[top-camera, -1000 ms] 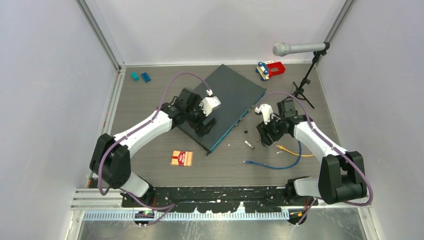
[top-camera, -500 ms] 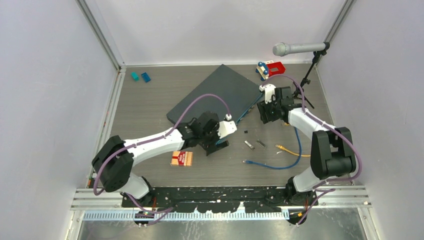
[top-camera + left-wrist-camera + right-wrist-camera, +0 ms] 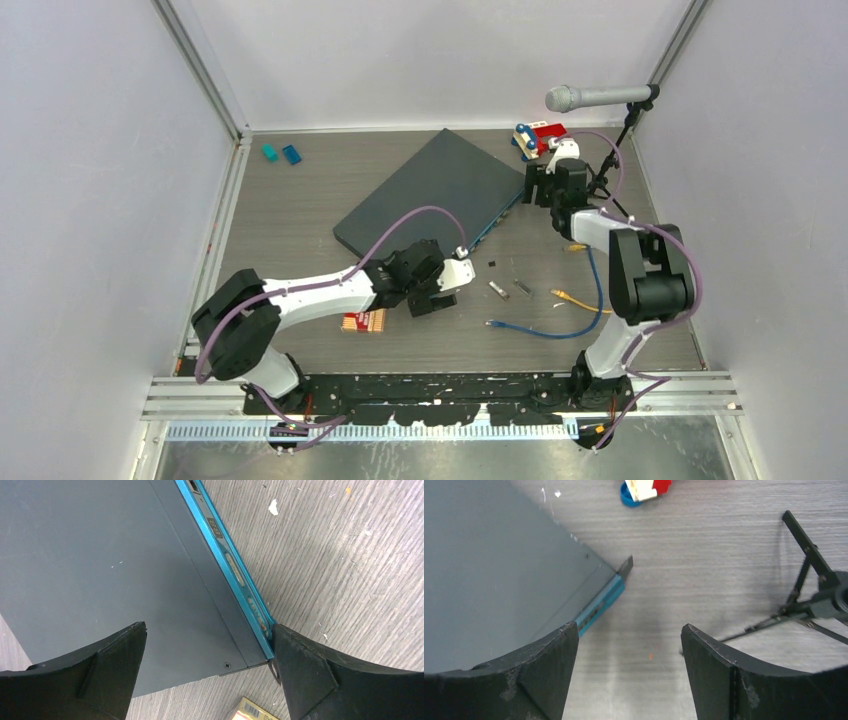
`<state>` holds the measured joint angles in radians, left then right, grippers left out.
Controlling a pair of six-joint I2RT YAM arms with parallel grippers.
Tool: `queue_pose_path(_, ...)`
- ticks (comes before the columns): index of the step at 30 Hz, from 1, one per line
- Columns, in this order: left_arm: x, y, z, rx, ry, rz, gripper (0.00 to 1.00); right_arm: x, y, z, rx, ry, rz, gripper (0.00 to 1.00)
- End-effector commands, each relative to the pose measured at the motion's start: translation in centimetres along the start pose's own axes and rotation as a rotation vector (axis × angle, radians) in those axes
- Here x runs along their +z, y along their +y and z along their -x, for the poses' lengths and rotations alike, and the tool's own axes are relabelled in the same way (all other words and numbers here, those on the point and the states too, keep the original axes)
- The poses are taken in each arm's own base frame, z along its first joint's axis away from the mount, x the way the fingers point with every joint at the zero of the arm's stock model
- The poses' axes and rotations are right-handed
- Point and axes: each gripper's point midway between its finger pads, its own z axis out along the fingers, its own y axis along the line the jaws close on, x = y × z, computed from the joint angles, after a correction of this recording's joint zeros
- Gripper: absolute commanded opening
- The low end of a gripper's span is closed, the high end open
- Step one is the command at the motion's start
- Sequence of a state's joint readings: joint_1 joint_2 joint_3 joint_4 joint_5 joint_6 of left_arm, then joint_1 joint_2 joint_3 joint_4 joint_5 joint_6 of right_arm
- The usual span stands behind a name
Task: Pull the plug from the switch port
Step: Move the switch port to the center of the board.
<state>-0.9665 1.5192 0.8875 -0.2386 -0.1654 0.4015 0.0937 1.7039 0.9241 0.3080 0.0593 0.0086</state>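
The switch (image 3: 430,190) lies at an angle in the middle of the table, dark grey on top with a teal front edge (image 3: 235,575). No plug shows in the sockets I can see. A blue cable (image 3: 560,330) and a yellow-tipped cable (image 3: 575,298) lie loose on the table to the right. My left gripper (image 3: 432,298) (image 3: 207,627) is open at the switch's near corner, one finger over the top and the other beside the front edge. My right gripper (image 3: 540,185) (image 3: 629,627) is open over bare table next to the switch's far right corner (image 3: 616,582).
A red, white and blue toy (image 3: 540,137) sits at the back right by a microphone (image 3: 600,97) on a tripod stand (image 3: 605,180). Two small teal and blue blocks (image 3: 280,153) lie at the back left. A yellow-red card (image 3: 364,320) lies near the left gripper, with small dark bits (image 3: 497,289) nearby.
My left gripper came off the switch's top down to its near corner. My right gripper moved from mid-table to the switch's far right corner and opened wider.
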Motion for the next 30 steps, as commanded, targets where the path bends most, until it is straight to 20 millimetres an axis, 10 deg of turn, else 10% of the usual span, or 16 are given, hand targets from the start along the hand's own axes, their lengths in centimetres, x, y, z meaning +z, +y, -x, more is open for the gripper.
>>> queue_pose_path(1,1.0,1.0,-0.5,0.033,0.025,0.07,0.98,2.8,0.0,5.4,0.148,-0.193,-0.03,0.8)
queue_pose_path(18,2.4,0.4,-3.3,0.101,0.124,0.067,0.95,8.7,-0.1,7.6,0.373,-0.204,-0.033,0.73)
queue_pose_path(30,2.3,0.9,-3.4,0.111,0.147,0.086,0.94,11.9,0.9,2.6,0.521,-0.005,-0.009,0.57)
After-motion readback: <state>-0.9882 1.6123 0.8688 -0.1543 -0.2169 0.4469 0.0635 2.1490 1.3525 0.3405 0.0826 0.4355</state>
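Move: The left hand hovers, jaws wide, over the switch port's near front corner, which lies about 3 cm back, 2 cm right and 5 cm below; the match pack is some 10 cm left and 5 cm back. From the right hand, the port's far front corner is about 8 cm ahead, 2 cm left and 8 cm below; the toy truck stands roughly 20 cm ahead and 4 cm right, the tripod legs 18 cm right and 6 cm ahead. Forward about 11 cm goes the right hand, over the switch port's far front corner, then it sinks some 5 cm from a late rise, rolling its left side up about 20 degrees, turning slightly clockwise and partly closing its jaws. The left hand sinks some 2.5 cm and slows to a halt, open jaws straddling the near corner: one finger against the lid, the other beside the front panel. ##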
